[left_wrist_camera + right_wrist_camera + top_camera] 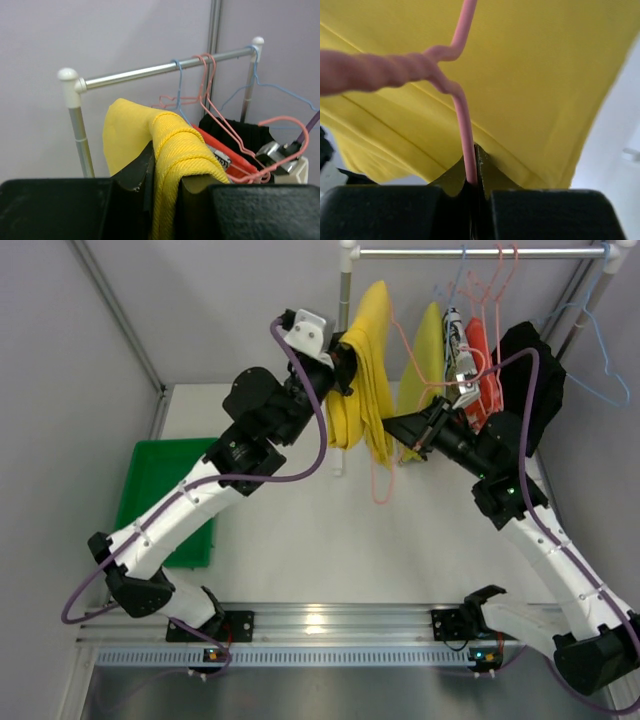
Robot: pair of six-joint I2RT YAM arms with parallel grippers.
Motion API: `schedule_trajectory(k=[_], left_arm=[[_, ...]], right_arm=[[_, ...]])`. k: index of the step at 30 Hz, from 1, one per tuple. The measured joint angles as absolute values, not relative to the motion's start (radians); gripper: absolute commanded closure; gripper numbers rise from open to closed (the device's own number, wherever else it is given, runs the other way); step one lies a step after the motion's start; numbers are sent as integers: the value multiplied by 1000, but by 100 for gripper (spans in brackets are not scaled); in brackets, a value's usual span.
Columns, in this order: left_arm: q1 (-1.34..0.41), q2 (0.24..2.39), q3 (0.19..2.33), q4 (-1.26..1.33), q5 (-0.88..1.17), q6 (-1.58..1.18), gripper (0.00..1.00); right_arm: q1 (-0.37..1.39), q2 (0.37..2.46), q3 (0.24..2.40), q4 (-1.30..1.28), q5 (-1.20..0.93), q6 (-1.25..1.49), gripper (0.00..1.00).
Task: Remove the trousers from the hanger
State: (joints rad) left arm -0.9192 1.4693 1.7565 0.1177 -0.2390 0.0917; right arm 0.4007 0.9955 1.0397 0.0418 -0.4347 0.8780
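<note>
The bright yellow trousers (362,380) hang folded below the rail, off to its left. My left gripper (345,365) is shut on their upper fold. In the left wrist view the thick yellow cloth (175,150) runs down between my two black fingers (135,175). A pink wire hanger (384,455) dangles beside the trousers, and my right gripper (408,443) is shut on its wire. The right wrist view shows that pink wire (465,125) pinched in the jaws, with yellow cloth (530,75) filling the background. A duller olive-yellow pair (425,360) hangs just right of the first.
The metal rack rail (480,252) carries more pink and blue hangers (600,360), a printed cloth (455,340), a red-orange garment (480,355) and a black garment (525,370). A green tray (165,490) lies on the table at the left.
</note>
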Motion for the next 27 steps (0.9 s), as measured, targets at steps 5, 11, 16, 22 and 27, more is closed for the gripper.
schedule_trajectory(k=[5,11,16,22,27], left_arm=[[-918,1481,1871,112,-282,135,100],[-918,1476,1936,157,-334,226,100],[-901,1431,1935,175,-390,330,100],[-647,1243,1756,204,-472,389,100],[-453,990,1469,247,-538,488,100]], right_arm=[[401,995,996,39,-439,837,100],[401,997,975,16,-430,814,100],[403,998,975,8,-431,801,100],[412,997,976,-9,-432,775,100],[419,997,978,-44,-439,745,100]])
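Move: The left hand grips the yellow trousers; the green bin it carries them to lies roughly 46 cm to its left, only about 5 cm farther out and some 54 cm below. The rack post stands about 24 cm straight ahead, its middle 22 cm lower; the olive trousers hang about 22 cm ahead, 15 cm right and 12 cm lower. From the right hand, shut on the pink hanger, the yellow trousers' middle is about 5 cm forward, 9 cm left and 10 cm up. Keeping its grip on the yellow trousers, the left hand first lifts them about 10 cm, easing left and away from the hanger, then sweeps quickly left towards the bin, some 30 cm in all, sinking about 5 cm and drawing slightly back late on while turning about 50 degrees counter-clockwise. The right fingers stay shut on the pink hanger and carry it about 5 cm down. ##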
